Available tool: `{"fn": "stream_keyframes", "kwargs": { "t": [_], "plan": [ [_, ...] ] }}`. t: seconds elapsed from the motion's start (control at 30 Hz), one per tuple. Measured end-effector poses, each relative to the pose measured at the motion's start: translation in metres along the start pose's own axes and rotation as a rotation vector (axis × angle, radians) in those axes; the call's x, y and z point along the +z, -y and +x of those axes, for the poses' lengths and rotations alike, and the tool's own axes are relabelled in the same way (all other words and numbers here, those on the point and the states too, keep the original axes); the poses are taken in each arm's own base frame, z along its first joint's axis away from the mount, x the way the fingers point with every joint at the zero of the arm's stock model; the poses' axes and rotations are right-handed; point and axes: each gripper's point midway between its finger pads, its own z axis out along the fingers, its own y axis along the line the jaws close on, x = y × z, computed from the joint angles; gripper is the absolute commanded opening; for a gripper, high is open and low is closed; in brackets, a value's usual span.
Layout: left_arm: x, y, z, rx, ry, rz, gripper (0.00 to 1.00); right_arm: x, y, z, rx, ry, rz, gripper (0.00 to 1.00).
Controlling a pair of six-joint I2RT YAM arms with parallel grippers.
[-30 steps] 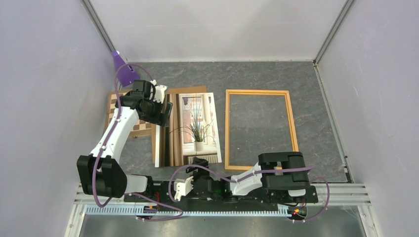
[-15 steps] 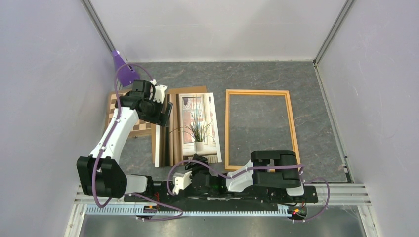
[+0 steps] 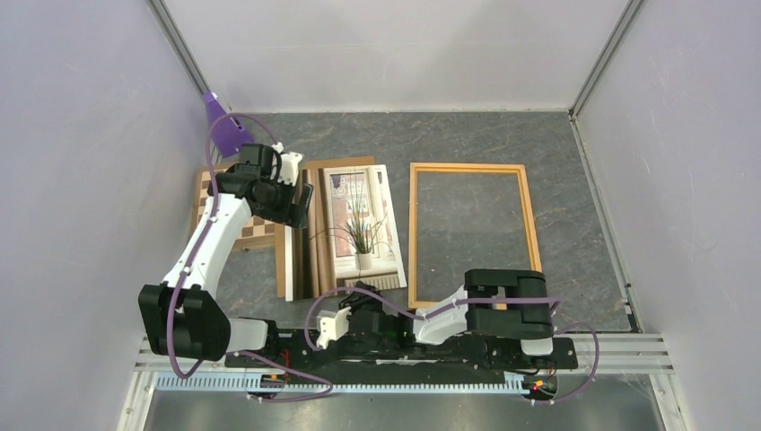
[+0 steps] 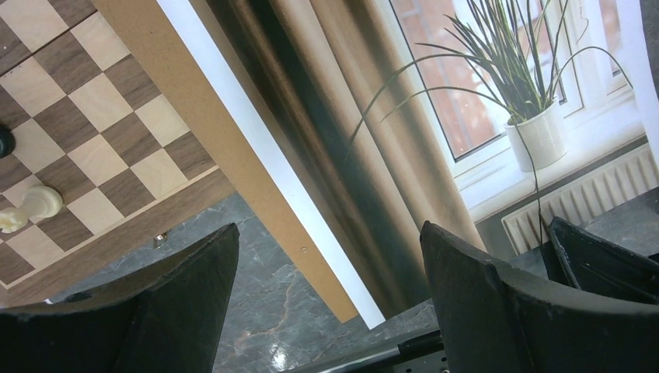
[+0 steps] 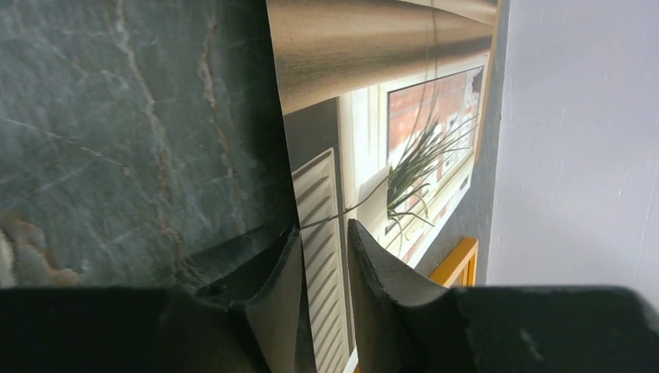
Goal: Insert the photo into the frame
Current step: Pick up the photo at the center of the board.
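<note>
The photo (image 3: 359,224) of a spiky potted plant lies left of centre, partly over a brown backing board (image 3: 281,260). To its right lies the frame (image 3: 414,233), light orange and with nothing inside it. My right gripper (image 3: 359,292) is low at the photo's near edge. In the right wrist view its jaws (image 5: 324,225) stand narrowly open with that edge of the photo (image 5: 373,47) between them, and the frame (image 5: 455,260) shows beyond. My left gripper (image 3: 299,203) hovers wide open (image 4: 328,227) above the photo's left edge (image 4: 435,116), holding nothing.
A brown-and-white chessboard (image 3: 256,232) lies under the board's left side, with a white pawn (image 4: 31,206) on it. A purple object (image 3: 224,130) sits at the back left. Walls enclose the grey table on three sides.
My right gripper slid forward to the photo's near edge and narrowed its jaws around it. The photo shifted slightly right and turned on the board. The left arm stayed still.
</note>
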Motion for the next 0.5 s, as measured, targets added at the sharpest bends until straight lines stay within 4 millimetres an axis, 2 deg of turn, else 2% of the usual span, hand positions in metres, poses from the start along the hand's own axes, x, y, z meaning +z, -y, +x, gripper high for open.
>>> {"fn": "stream_keyframes", "kwargs": {
  "t": [0.2, 0.37, 0.5],
  "plan": [
    [-0.005, 0.0, -0.006, 0.002, 0.012, -0.003, 0.93, -0.004, 0.016, -0.009, 0.039, 0.004, -0.004, 0.21],
    [-0.008, 0.0, -0.007, 0.002, 0.014, -0.004, 0.92, -0.007, 0.024, -0.022, 0.086, 0.02, -0.028, 0.13],
    [-0.012, -0.002, -0.012, 0.004, 0.023, -0.013, 0.92, -0.011, 0.029, -0.025, 0.111, 0.019, -0.052, 0.06]
  ]
}}
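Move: The photo's near edge already lies in the narrowing gap between the right fingers; its middle is about 12 cm ahead of the right hand, some 4 cm to its left and 3 cm below. The board under the photo has its middle roughly 13 cm ahead and 9 cm left. The wooden frame lies about 12 cm ahead and 25 cm right. From the waiting left hand, the photo's middle is about 9 cm right, level fore and aft, and 14 cm below. Close the right fingers on the photo's near edge until both tips pinch it, and as they close, raise the hand about 4 cm away from the board, drifting a little to the left with a slight downward tip of the wrist. Let the left gripper, open and empty, rise only some 1.5 cm over the photo's left side. ##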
